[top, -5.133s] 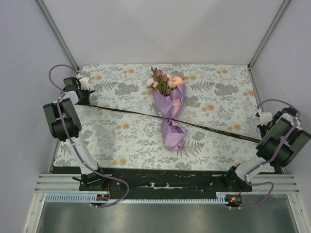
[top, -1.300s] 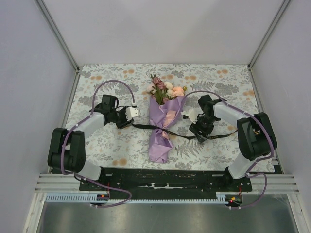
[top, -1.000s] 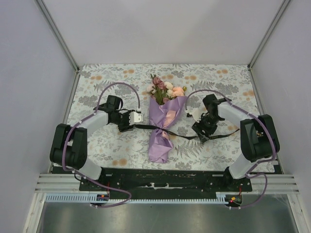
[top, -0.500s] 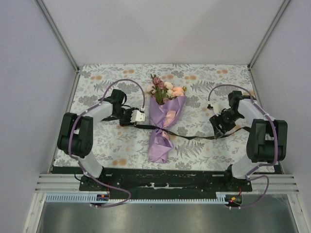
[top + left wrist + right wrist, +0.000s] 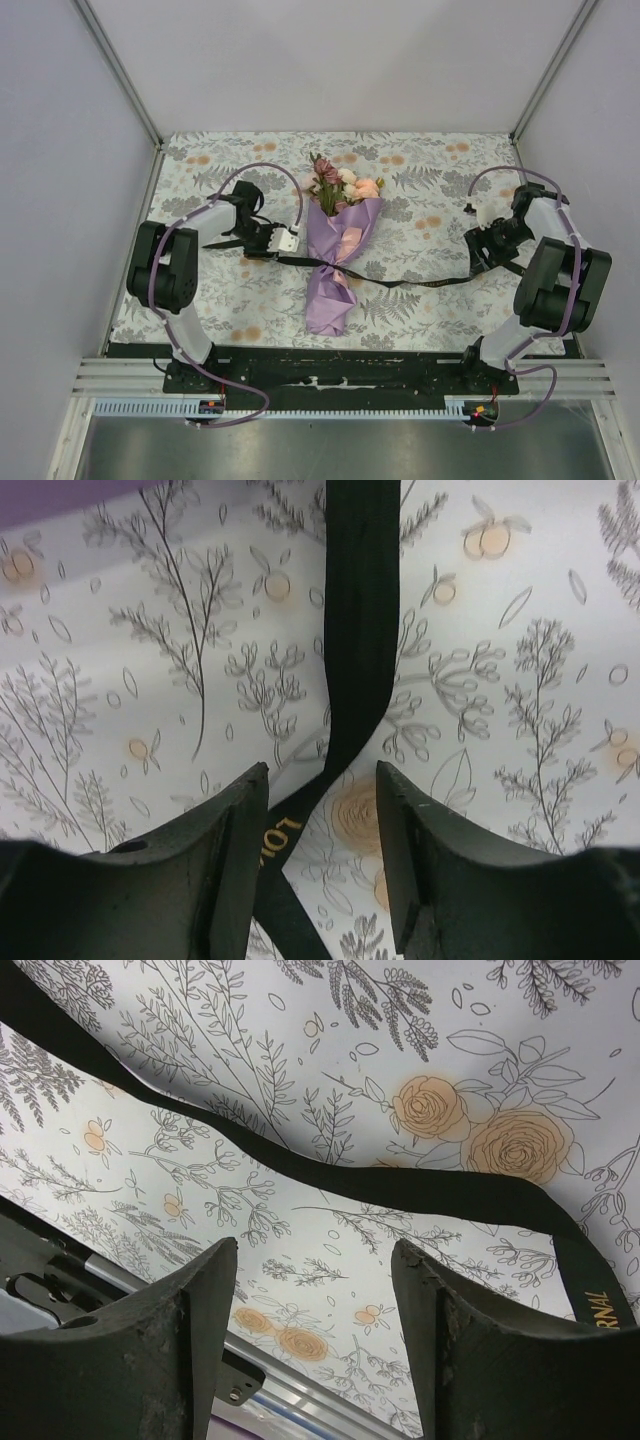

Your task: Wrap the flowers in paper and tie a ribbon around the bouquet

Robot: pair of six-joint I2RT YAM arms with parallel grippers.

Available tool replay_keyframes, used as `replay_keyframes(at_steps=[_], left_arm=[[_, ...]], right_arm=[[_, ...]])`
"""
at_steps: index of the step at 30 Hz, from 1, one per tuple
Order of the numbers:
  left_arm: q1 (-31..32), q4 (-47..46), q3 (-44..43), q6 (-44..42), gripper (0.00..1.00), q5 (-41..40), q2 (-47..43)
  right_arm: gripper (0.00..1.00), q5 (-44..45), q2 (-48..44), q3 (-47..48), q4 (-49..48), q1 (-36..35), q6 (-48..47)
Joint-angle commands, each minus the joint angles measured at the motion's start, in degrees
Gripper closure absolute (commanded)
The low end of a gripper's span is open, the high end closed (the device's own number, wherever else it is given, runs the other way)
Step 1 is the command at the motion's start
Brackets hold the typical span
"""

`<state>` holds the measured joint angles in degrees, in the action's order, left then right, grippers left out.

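The bouquet (image 5: 338,235) lies mid-table, pink and peach flowers (image 5: 340,188) sticking out of the far end of the lilac paper (image 5: 328,295) cone. The black ribbon (image 5: 410,283) crosses the cone's waist and trails out flat to both sides. My left gripper (image 5: 270,250) sits just left of the cone, open. In the left wrist view the ribbon (image 5: 362,610) lies on the cloth between the fingers of that gripper (image 5: 322,775), ungripped, and a strip of paper (image 5: 60,492) shows at top left. My right gripper (image 5: 485,255) is near the right table edge, open and empty (image 5: 315,1250). The ribbon (image 5: 300,1165) passes beyond its fingertips.
The floral tablecloth (image 5: 430,190) covers the whole table. White walls enclose it on three sides. In the right wrist view a metal frame rail (image 5: 300,1400) at the table edge lies just below the right fingers. Purple cables loop above both wrists.
My right arm swung out from beside the bouquet toward the right table edge, jaws open. The left arm's elbow shifted inward while its gripper stayed over the ribbon. The bouquet has not moved.
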<state>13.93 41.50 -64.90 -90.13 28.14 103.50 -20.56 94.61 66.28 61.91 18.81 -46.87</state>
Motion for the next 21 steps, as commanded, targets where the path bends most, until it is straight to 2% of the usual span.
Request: replay_keyframes(at_steps=[1, 6, 9, 11, 14, 16, 19, 21], left_arm=[[-2.68, 2.80, -2.24, -3.21, 0.45, -3.09, 1.35], [-2.86, 3.77, -3.91, -4.44, 0.48, -2.83, 3.02], [-1.55, 3.86, -4.26, -3.48, 0.55, -2.21, 3.46], [-0.84, 3.77, -4.09, -2.34, 0.56, -0.99, 3.11], [-0.31, 3.59, -3.48, -1.72, 0.66, -0.98, 2.49], [-0.22, 3.85, -2.95, -1.72, 0.79, -0.81, 2.06], [-0.22, 6.04, -3.47, -1.54, 0.94, 1.91, -0.05], [-0.14, 6.67, -3.91, 1.17, 0.98, 5.68, -2.77]], right_arm=[[0.29, -0.19, 0.75, 2.54, 2.60, 0.79, -1.91], [0.29, -0.01, 1.72, 2.80, 2.34, 1.14, -1.91], [0.29, 0.08, 2.07, 3.41, 2.34, 1.93, -1.91], [0.30, 0.25, 2.16, 3.68, 2.51, 2.63, -1.91], [0.30, 0.43, 2.34, 4.21, 2.69, 3.86, -2.35], [0.30, 0.52, 2.42, 4.38, 2.95, 4.31, -2.52], [0.30, 0.87, 2.42, 4.47, 2.69, 5.36, -2.70], [0.30, 0.87, 2.77, 5.17, 2.78, 6.85, -2.79]])
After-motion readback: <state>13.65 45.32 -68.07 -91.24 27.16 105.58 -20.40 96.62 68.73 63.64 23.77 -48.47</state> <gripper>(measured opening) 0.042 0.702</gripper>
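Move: My open left fingers straddle the ribbon's narrow twist, which lies right under them, about 1 cm below. The knot is some 17 cm to the right of that hand and 2 cm back, the flower heads about 18 cm right and 18 cm ahead. From my open right hand, the ribbon's lettered stretch lies roughly 11 cm right, 1 cm ahead and 5 cm down; the knot is about 38 cm left and 1 cm back. Keeping my left hand low over the cloth, I slide it about 2 cm right towards the knot and slightly forward, then bring it back almost as far while the fingers shut from half open, pinching the ribbon at its twist. My right hand, still wide open and holding nothing, lingers, then drifts some 2 cm right above the ribbon towards the lettered stretch. ##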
